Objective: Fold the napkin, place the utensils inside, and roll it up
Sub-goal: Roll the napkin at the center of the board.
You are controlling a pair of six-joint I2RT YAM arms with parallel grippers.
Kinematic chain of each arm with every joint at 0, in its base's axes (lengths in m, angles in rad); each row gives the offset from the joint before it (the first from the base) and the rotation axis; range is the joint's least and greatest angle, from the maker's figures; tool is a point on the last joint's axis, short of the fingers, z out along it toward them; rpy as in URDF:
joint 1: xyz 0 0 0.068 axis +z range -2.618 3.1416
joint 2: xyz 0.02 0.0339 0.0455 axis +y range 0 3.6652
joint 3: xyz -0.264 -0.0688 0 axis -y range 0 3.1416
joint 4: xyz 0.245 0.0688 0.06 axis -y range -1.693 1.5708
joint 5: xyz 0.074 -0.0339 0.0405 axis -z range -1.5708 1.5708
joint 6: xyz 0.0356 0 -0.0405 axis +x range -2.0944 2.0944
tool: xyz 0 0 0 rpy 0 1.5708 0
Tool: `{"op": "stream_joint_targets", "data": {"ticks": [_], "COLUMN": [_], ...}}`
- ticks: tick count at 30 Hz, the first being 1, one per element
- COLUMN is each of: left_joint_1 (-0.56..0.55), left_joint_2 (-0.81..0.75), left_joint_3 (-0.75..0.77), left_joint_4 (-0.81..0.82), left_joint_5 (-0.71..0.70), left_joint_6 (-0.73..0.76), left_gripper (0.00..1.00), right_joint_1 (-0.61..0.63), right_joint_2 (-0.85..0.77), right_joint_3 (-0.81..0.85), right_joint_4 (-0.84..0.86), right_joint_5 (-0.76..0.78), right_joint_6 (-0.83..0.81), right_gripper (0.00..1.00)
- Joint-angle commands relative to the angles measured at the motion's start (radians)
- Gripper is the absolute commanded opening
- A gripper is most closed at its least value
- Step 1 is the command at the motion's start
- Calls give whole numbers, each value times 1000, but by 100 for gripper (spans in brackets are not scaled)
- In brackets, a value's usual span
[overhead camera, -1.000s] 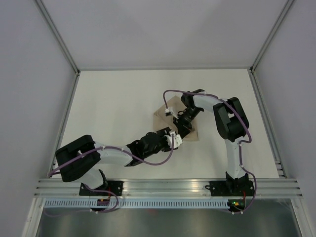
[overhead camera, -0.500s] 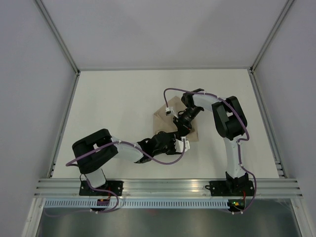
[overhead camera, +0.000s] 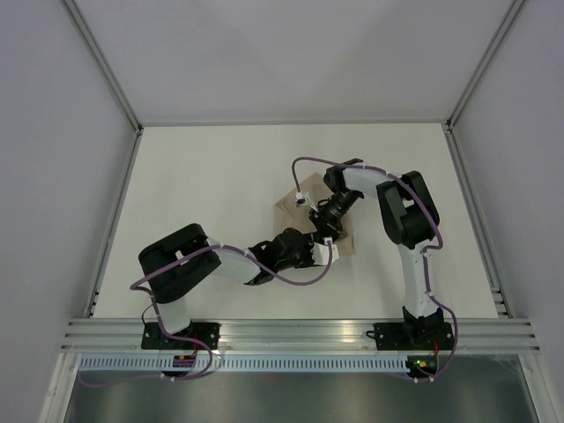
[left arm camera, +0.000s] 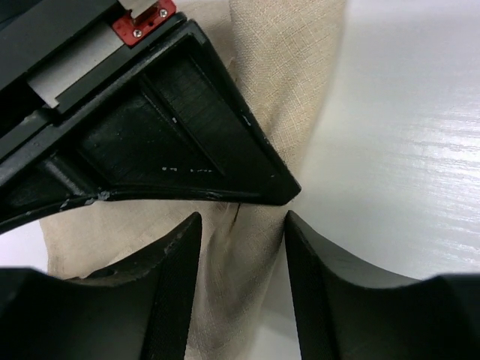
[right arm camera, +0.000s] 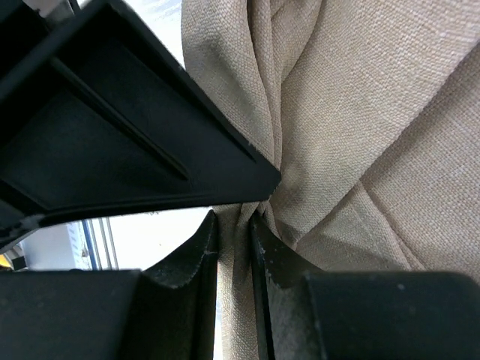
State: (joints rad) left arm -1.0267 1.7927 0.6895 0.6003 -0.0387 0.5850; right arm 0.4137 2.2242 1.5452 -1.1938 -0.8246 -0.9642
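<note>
The beige napkin (overhead camera: 284, 211) lies bunched at mid-table, its near part hidden under both grippers. My right gripper (overhead camera: 328, 231) is shut on a gathered fold of the napkin (right arm camera: 360, 112); in its wrist view the gripper (right arm camera: 234, 240) has cloth pinched between nearly closed fingers. My left gripper (overhead camera: 322, 250) sits right against it at the napkin's near edge. Its jaws (left arm camera: 241, 247) are open around a ridge of the napkin (left arm camera: 292, 67): the cloth touches the left finger, and bare table shows by the right finger. The fork is not in view.
The white table (overhead camera: 203, 176) is framed by grey walls and an aluminium rail (overhead camera: 300, 333) at the near edge. The right gripper's black finger (left arm camera: 172, 142) fills the top of the left wrist view. The left gripper's finger (right arm camera: 112, 127) crowds the right wrist view.
My left arm has swung its elbow to the right and brought its gripper in against the right gripper at the napkin's near edge. The right gripper has barely moved.
</note>
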Motion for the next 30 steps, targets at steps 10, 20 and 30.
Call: {"op": "stream_joint_targets", "data": {"ticks": [10, 20, 30], "left_joint_1": [22, 68, 145], "left_joint_2": [73, 88, 105], "left_joint_3": [103, 195, 254], "left_joint_4": [-243, -434, -528], "left_joint_5": [178, 400, 614], "left_joint_6": [-20, -140, -266], "left_gripper": [16, 2, 2], "right_joint_1": [-1, -41, -229], "right_joint_2": [95, -165, -535], "right_joint_3": [-7, -117, -423], "right_joint_4": [59, 253, 807], "right_joint_5": [145, 104, 231], "right_joint_6": [-56, 141, 492], "right_gripper": [9, 55, 63]}}
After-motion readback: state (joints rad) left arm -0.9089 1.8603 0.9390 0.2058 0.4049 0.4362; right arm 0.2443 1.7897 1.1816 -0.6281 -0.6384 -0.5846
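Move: The napkin's rolled near edge runs left-right between the left hand's open fingers, its middle about 1 cm back, 1 cm right and 1 cm below that hand's point. The right hand already pinches the roll in its fingers. From the left hand, the unrolled part's middle lies some 8 cm ahead, 2 cm left and 2 cm down, and the napkin's far corner about 17 cm ahead, 1 cm left. The near right corner is roughly 3 cm back and 6 cm right of the right hand. The napkin roll passes from right hand to left: the left fingers close and pinch it beside the right hand's grip, then keep hold while the left hand creeps about 3 cm back and right, tipping some 25 degrees further down. The right hand keeps its pinch at first, then opens, comes free and swings roughly 10 cm forward, right and up, turning clockwise and tipping up. ##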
